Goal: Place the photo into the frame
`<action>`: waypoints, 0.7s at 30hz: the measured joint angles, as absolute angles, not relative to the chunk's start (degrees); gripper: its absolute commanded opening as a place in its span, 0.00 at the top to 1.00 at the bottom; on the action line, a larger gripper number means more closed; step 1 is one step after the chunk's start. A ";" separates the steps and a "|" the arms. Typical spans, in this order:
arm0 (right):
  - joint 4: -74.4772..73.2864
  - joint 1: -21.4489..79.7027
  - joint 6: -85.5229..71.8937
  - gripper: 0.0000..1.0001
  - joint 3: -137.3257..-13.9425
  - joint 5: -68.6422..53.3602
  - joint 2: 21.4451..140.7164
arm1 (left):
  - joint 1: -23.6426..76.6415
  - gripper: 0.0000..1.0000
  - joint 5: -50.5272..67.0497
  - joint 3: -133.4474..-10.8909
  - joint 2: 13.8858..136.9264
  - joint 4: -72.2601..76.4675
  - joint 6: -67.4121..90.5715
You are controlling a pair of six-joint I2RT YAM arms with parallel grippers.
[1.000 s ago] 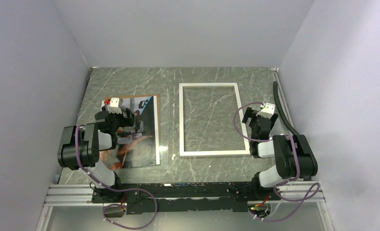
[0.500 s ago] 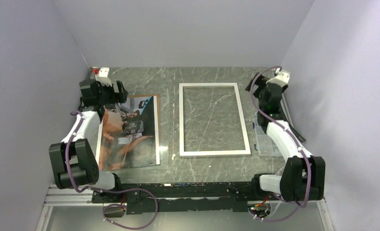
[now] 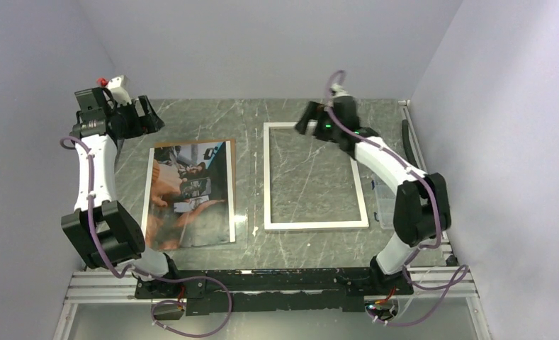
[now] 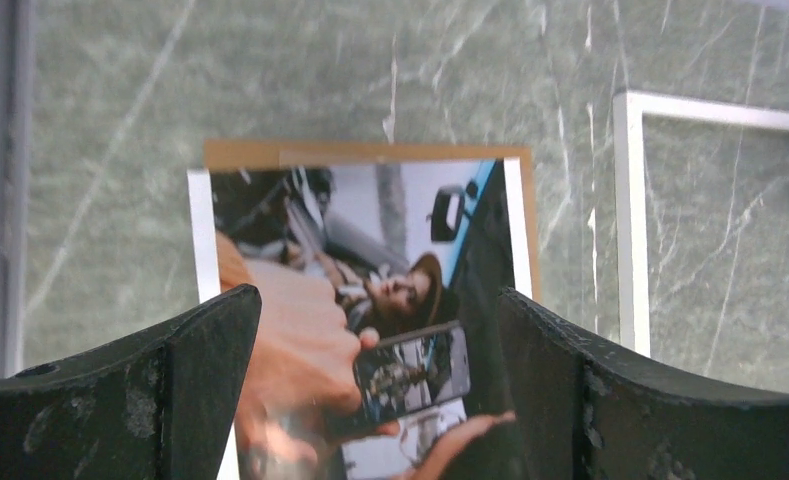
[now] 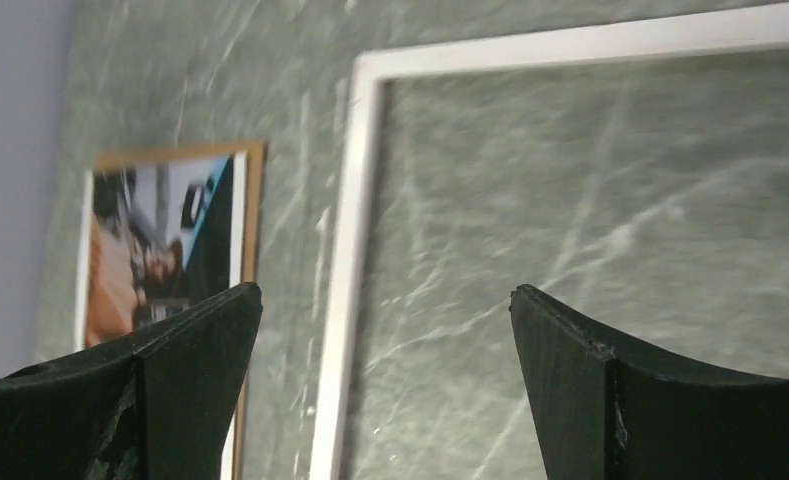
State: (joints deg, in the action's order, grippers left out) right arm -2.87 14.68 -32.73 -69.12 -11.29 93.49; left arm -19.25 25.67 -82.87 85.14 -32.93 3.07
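Note:
The photo (image 3: 190, 190) lies flat on the left half of the table, on a brown backing board whose far edge (image 3: 191, 142) shows. To its right lies the empty white frame (image 3: 268, 177). My left gripper (image 3: 143, 115) hangs open above the table's far left corner, beyond the photo. Its wrist view looks down on the photo (image 4: 370, 270) between the open fingers of that gripper (image 4: 378, 296), with the frame's corner (image 4: 630, 220) at the right. My right gripper (image 3: 306, 123) is open over the frame's far left corner. Its own view, past the gripper (image 5: 385, 291), shows the frame (image 5: 355, 200) and photo (image 5: 160, 240).
A clear plastic box (image 3: 387, 205) sits right of the frame, with a black strip (image 3: 409, 152) along the right wall. A clear sheet's corner (image 3: 241, 228) sticks out past the photo's near right edge, with a small white scrap (image 3: 254, 231) beside it. Grey walls close three sides.
Both arms rose higher above the table. The left went to the far left corner, the right swung left over the frame's far left corner. Both stayed open.

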 measured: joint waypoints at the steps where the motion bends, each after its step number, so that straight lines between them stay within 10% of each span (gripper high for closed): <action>1: -6.61 18.31 -30.89 0.00 -71.96 -8.27 94.54 | -19.64 0.06 25.65 -82.87 85.60 -34.35 3.11; 9: -8.91 18.85 -33.36 0.00 -77.08 -16.47 95.50 | -19.73 0.06 26.68 -82.87 87.11 -41.43 2.63; 21: -30.06 42.63 -27.68 0.02 -94.89 12.49 113.32 | -19.73 0.05 27.11 -81.65 87.11 -41.21 2.57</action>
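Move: The photo's middle lies about 10 cm back from the left hand, 9 cm to its right and 26 cm below, with the brown board mostly beneath it, its middle some 8 cm back and 11 cm right of the hand. From the right hand the photo is about 48 cm left, 13 cm back and 19 cm lower; the frame's middle is some 5 cm back and 2 cm left of that hand, also about 19 cm below. Swing the open right gripper left across the frame towards the photo, some 16 cm in all: left, briefly back to the right, then left again while sinking and drawing back about 6 cm each, its left side rolling down. Lower the open left gripper about 4 cm towards the photo, easing back slightly and tipping its fingers down some 10 degrees. ##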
